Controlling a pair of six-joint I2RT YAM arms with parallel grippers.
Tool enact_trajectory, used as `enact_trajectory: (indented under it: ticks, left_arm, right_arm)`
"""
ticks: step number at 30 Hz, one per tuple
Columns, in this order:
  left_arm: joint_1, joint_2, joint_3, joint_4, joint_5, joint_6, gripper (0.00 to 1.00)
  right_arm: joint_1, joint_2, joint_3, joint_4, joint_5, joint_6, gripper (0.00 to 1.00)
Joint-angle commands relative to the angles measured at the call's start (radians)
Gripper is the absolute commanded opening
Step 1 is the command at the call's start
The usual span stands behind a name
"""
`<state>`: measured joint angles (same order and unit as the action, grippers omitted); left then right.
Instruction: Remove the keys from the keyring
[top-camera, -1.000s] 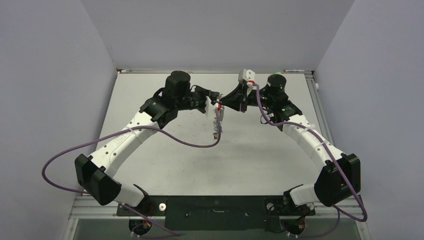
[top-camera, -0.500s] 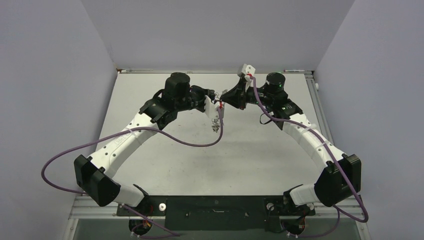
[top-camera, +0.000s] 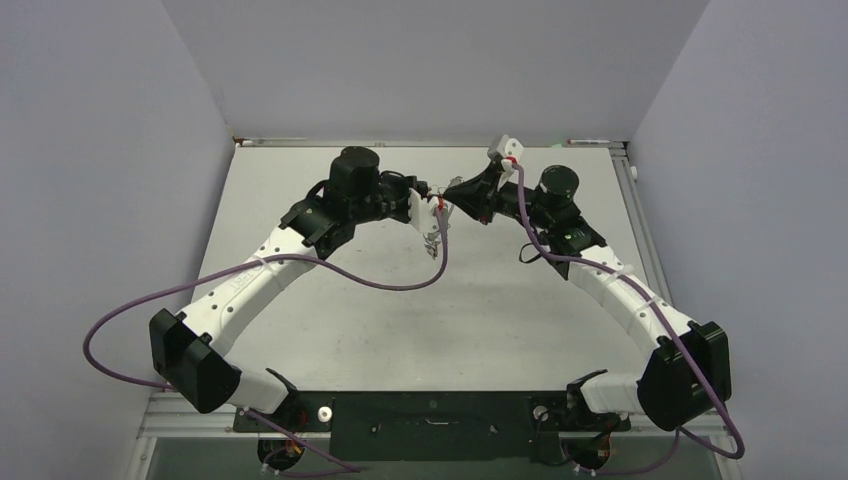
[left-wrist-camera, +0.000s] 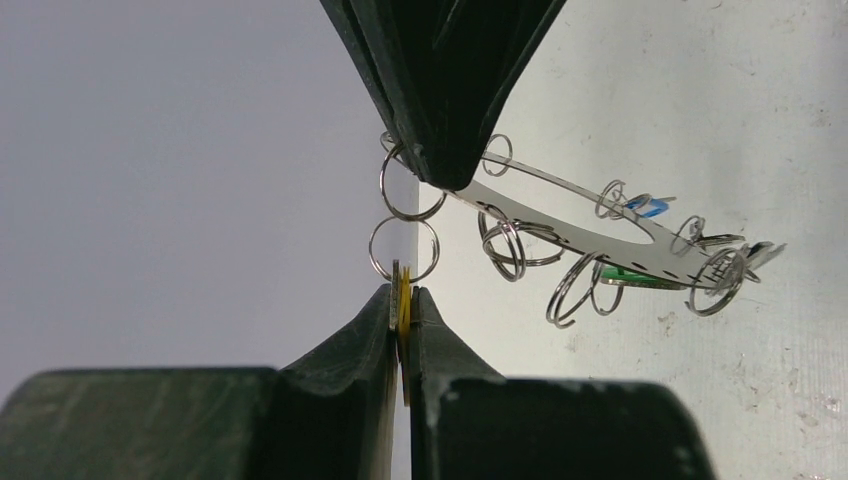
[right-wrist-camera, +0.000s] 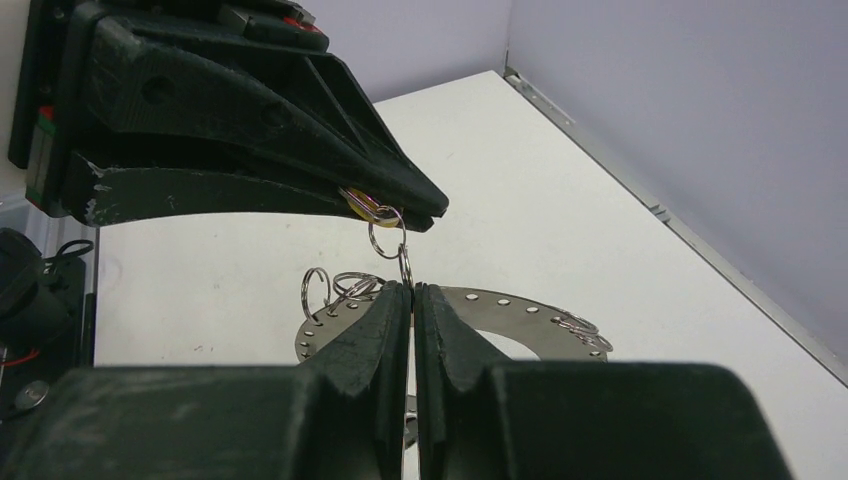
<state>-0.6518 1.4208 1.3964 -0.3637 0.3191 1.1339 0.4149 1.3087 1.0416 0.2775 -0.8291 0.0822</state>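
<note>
In the left wrist view my left gripper (left-wrist-camera: 403, 292) is shut on a yellow-headed key (left-wrist-camera: 403, 305). Two small wire rings (left-wrist-camera: 403, 248) chain that key to the keyring (left-wrist-camera: 560, 212), a flat grey disc with a large hole, held in the air. My right gripper (right-wrist-camera: 412, 288) is shut on the keyring's edge (right-wrist-camera: 520, 305). Keys with blue (left-wrist-camera: 650, 207) and green (left-wrist-camera: 628, 273) heads hang off the disc's far side among several loose wire rings. From above, the two grippers meet tip to tip, left (top-camera: 434, 206) and right (top-camera: 450, 196), over the far middle of the table.
Below the grippers lies the white table (top-camera: 500, 300), its raised metal rim (top-camera: 640, 220) running along the right and back. Grey walls stand close on three sides. A purple cable (top-camera: 380, 285) droops from the left arm across the table.
The right arm has swung its wrist slightly, and the hanging keyring has risen a little. Both grips have held.
</note>
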Motion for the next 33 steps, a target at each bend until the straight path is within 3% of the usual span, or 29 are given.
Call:
enact_trajectory:
  ticks: [1, 17, 22, 28, 33]
  left_arm:
    - [0.026, -0.037, 0.001, 0.026, -0.007, -0.065, 0.0]
    - [0.042, 0.029, 0.075, 0.012, 0.115, -0.247, 0.0]
    - [0.049, 0.053, 0.177, -0.124, 0.232, -0.346, 0.0]
    - [0.076, 0.101, 0.382, -0.325, 0.25, -0.524, 0.5]
    - [0.201, 0.203, 0.649, -0.464, 0.355, -0.756, 0.73]
  right_arm:
    - [-0.011, -0.057, -0.045, 0.269, 0.116, 0.055, 0.05]
    - [-0.01, -0.029, -0.165, 0.779, 0.148, 0.228, 0.05]
    - [-0.011, -0.029, -0.175, 0.839, 0.148, 0.251, 0.05]
    - [-0.033, -0.041, -0.172, 0.841, 0.128, 0.253, 0.05]
    - [-0.051, -0.032, -0.149, 0.857, 0.054, 0.284, 0.05]
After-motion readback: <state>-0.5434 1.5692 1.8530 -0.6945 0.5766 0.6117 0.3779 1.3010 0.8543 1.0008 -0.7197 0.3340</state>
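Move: The yellow key is already shut in the left fingers, and two linked split rings join it to the keyring plate. The right fingers pinch the plate's rim; from them the key is about 4 cm to the left and 2 cm ahead, nearly level. The plate's middle hangs some 6 cm below the right fingers, about 3 cm back and 1 cm left. The green tag is roughly 9 cm below that hand, 4 cm back and 1 cm left. The keyring plate is carried up about 6 cm by the right hand, which keeps its pinch on the rim, tips its fingertips upward and eases 2 cm to the right late on. The left hand first stays nearly in place on the yellow key, slowly turning and drifting right. Then it opens wide, lets go and rises about 6 cm, tipping some 30 degrees. ##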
